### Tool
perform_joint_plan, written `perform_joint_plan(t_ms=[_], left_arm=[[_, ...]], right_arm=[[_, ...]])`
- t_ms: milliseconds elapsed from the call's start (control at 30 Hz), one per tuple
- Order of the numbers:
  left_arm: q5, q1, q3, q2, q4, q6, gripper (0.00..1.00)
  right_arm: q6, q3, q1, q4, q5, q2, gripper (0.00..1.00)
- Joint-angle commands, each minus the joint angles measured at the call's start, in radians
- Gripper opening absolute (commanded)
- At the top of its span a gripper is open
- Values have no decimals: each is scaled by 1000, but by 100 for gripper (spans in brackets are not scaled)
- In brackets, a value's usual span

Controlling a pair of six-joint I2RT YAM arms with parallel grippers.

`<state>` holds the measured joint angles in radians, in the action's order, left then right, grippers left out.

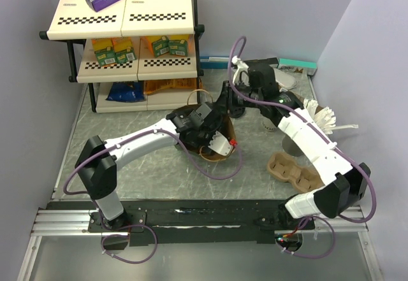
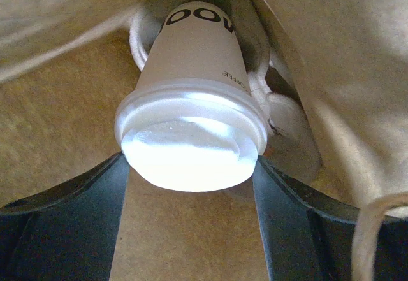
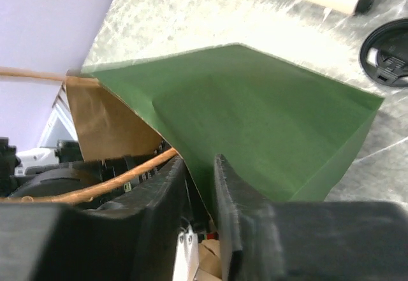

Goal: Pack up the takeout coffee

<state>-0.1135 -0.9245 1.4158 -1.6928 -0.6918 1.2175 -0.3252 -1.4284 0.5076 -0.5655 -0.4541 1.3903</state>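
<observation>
A white takeout coffee cup [image 2: 191, 58] with a white lid points base-first into the brown inside of a paper bag [image 2: 57, 128]. My left gripper [image 2: 190, 163] is down in the bag [image 1: 224, 131], and its two dark fingers [image 2: 83, 217] touch the lid's rim on either side. Another white rounded thing [image 2: 290, 125] shows behind the cup. The bag is green outside [image 3: 255, 109]. My right gripper [image 3: 201, 166] sits at the bag's top edge [image 1: 224, 99], jaws a little apart, with the paper wall passing between them unpinched.
A brown pulp cup tray [image 1: 293, 169] lies at the right front. A tumbler of white sticks [image 1: 320, 118] stands beside my right arm. A black lid [image 3: 384, 53] lies on the table. A shelf of goods [image 1: 121, 13] fills the back left.
</observation>
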Motion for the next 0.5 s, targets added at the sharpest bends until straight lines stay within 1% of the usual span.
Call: perform_joint_plan(t_ms=[0,33,100,133,200,300,467], left_arm=[[5,-7,38,-39,-89,23,1],[6,-4,43,-42,-95,25,1],[14,1,54,-53,-92,33,1],[17,4,57,-56,-92,36,1],[28,12,72,-68,-84,39,1],[38,22,86,-80,-66,33,1],[61,36,110,-102,-57,36,3]], right_arm=[[-41,-87,-55,58,-75,18,37],[-35,-108,-61,56,-104,21,42],[-26,-130,-73,56,-144,36,49],[-18,-148,-76,53,-176,41,55],[-14,-161,-86,53,-204,44,60],[-5,-179,-103,59,-233,46,70],[-11,-204,-139,56,-265,56,72]])
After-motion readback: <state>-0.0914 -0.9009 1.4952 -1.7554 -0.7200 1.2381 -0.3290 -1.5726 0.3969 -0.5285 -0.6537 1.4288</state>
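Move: The right fingers are already parting around the bag's rim, which lies right at the hand point. The bag's middle is about 8 cm left, 3 back and 14 below; one black lid lies some 16 ahead, 4 left and 28 down, and the paper cup 11 ahead and 19 right. The left hand, inside the bag, holds the lidded coffee; the carrier well at its base is about 6 cm ahead, 5 right and 6 below. Open the right gripper from about a quarter to nearly three quarters, let go of the bag rim and lift the hand away about 6 cm, drifting some 2 cm forward. Keep the left fingers clamped on the coffee's lid inside the bag and ease that hand about 1.5 cm forward. ##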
